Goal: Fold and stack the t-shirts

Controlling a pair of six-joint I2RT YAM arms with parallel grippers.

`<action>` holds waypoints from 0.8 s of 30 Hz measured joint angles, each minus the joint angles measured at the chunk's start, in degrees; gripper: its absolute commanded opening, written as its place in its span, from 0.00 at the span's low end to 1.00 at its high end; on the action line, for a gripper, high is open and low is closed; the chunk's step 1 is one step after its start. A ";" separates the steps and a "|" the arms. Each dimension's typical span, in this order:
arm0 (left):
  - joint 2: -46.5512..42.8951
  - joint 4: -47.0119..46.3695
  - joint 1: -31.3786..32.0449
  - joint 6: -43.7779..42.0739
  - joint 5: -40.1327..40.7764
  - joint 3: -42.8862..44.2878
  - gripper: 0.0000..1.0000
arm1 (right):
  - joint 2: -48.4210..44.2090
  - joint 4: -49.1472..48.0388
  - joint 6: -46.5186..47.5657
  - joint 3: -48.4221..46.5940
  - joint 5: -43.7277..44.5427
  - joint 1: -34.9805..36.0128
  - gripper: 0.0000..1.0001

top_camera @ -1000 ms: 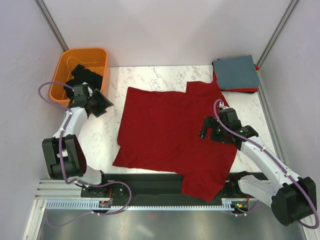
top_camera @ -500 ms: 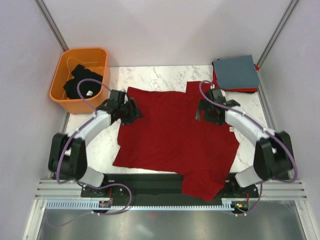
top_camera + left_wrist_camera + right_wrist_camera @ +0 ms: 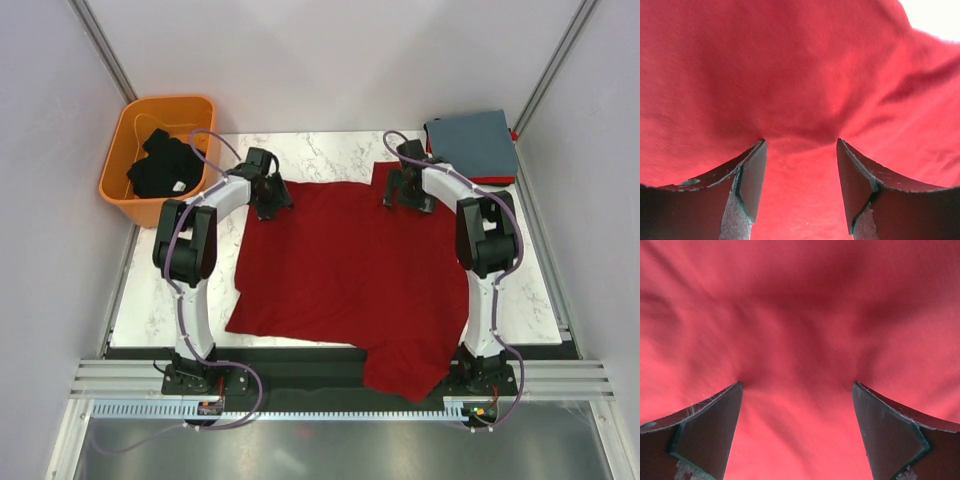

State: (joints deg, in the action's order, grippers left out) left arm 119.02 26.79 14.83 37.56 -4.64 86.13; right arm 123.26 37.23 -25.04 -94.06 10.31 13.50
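A dark red t-shirt (image 3: 350,270) lies spread flat on the marble table, its near end hanging over the front edge. My left gripper (image 3: 270,196) is at the shirt's far left corner and my right gripper (image 3: 404,192) at its far right corner. In the left wrist view the left gripper (image 3: 800,150) is open, fingertips (image 3: 754,172) pressed into the red cloth (image 3: 790,75), which puckers between them. The right gripper (image 3: 797,390) is open wider, both tips resting on red cloth (image 3: 800,320). A black t-shirt (image 3: 160,170) lies in the basket. A folded grey-blue t-shirt (image 3: 472,145) lies on a folded red one (image 3: 498,181).
An orange plastic basket (image 3: 165,102) stands at the back left, on the table. The folded stack occupies the back right corner. Bare marble (image 3: 175,270) shows left of the shirt and along the right side (image 3: 510,280). Cage posts and walls close in both sides.
Both arms have stretched out from the shirt's sides to its far edge. The left gripper came in from beside the basket, the right from the shirt's middle right.
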 measured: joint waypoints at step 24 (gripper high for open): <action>-5.99 7.34 -8.61 0.44 -4.52 3.08 0.70 | 12.72 3.06 4.33 -30.42 -6.16 5.44 0.98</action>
State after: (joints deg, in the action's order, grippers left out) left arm 113.03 34.13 6.22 38.00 -9.17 89.21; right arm 135.98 40.29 -20.71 -124.49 4.14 18.94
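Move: The red t-shirt lies spread under both open grippers at fingertip height. Its middle is about 16 cm back and 20 cm right of the left hand, its far left corner some 6 cm ahead and 4 cm left. The orange bin stands about 12 cm ahead and 28 cm left of that hand. From the right hand, the shirt's middle is 15 cm back and 13 cm left, and the folded stack 14 cm ahead and 16 cm right. Keep both open grippers down on the red t-shirt and drag it forward and left: the left about 8 cm forward and 7 cm left, the right some 12 cm forward and 6 cm left, tilting its fingers outward. Then lift both clear while drawing back, the left nearly to where it started, the right only a little and still drifting left; don't close the fingers. ##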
